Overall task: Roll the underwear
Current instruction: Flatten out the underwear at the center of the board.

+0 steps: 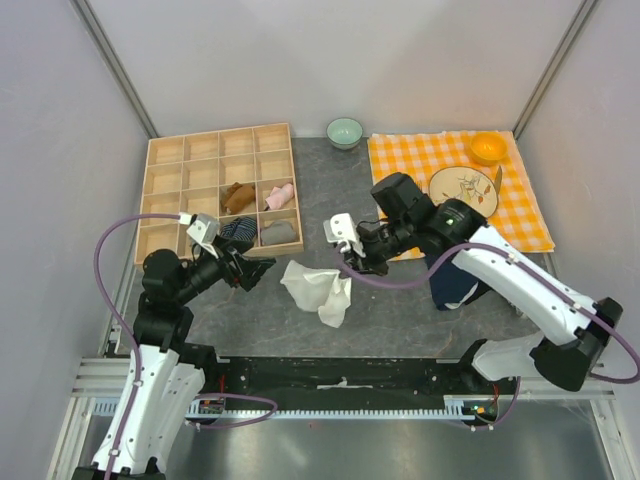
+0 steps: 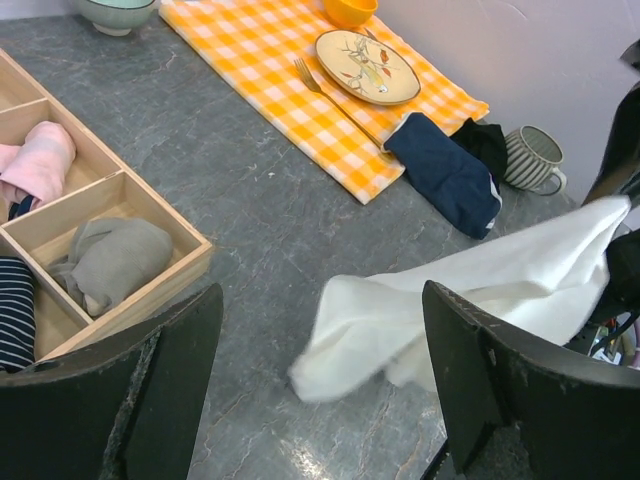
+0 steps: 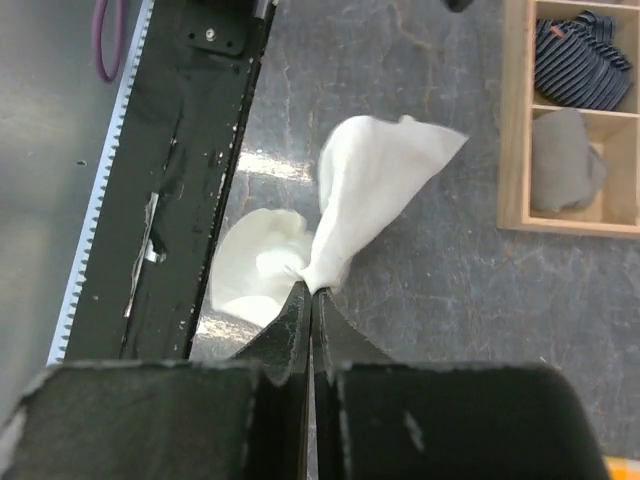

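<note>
The cream-white underwear (image 1: 318, 288) hangs crumpled above the grey table in front of the arms. My right gripper (image 1: 352, 262) is shut on one pinched corner of it. In the right wrist view the cloth (image 3: 370, 190) fans out from the closed fingertips (image 3: 310, 290). My left gripper (image 1: 240, 270) stands open beside the tray's near corner, left of the cloth. In the left wrist view the white underwear (image 2: 470, 290) stretches up to the right, its low end between the wide-apart fingers (image 2: 322, 300), which do not touch it. The rust-brown underwear (image 1: 237, 197) sits in a tray compartment.
The wooden compartment tray (image 1: 165, 180) at back left also holds a pink roll (image 1: 280, 195), a grey roll (image 1: 280, 232) and a striped sock bundle (image 1: 240, 232). An orange checked cloth (image 1: 520, 200) carries a plate (image 1: 463, 187) and an orange bowl (image 1: 488, 148). A green bowl (image 1: 345, 132), a navy cloth (image 1: 455, 285) and a mug (image 2: 535, 158) stand nearby.
</note>
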Controlling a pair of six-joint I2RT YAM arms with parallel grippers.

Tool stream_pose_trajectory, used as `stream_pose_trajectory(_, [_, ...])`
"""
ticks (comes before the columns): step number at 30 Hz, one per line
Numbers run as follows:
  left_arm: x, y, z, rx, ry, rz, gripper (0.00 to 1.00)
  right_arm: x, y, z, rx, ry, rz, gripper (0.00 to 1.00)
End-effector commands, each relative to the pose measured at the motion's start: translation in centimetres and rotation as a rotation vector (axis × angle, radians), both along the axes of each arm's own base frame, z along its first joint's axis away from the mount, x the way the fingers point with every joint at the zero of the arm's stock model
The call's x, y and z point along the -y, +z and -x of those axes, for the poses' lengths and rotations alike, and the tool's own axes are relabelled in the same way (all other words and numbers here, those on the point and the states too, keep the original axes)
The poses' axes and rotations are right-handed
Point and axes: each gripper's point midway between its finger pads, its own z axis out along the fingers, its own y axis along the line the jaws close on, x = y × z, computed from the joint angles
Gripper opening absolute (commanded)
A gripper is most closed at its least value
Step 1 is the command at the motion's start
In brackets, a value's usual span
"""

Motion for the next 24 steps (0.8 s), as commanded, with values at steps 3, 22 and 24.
stream_pose_trajectory(3, [-0.3,1.5,-0.1,0.052,0.014,-0.012,0.86,2.4,-0.8,-6.5,-0.144,-0.342,-0.151,0.0])
stream_pose_trajectory(22, [0.8,0.7,0.2,-0.003,-0.062,0.027,0.86,11.9,-11.4,-7.2,-0.059,-0.228,0.134,0.59])
stream_pose_trajectory(24, [0.9,0.5,0.2,-0.01,-0.065,0.029,0.86,11.8,-12.8,-3.3,-0.002,0.02,0.164,0.59])
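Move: The right hand holds the white underwear up by one end, with the board's centre about 8 cm ahead, 7 cm to its right and 24 cm below. Counted from this hand, the navy garment lies some 10 cm ahead and 25 cm right, and the grey bundle in the tray about 20 cm ahead and 15 cm left. From the left hand, the board's centre is roughly 6 cm ahead, 23 cm right and 24 cm below. Sweeping forward, right and 20 cm down, the right hand opens, releases the underwear, then rises and draws back. ##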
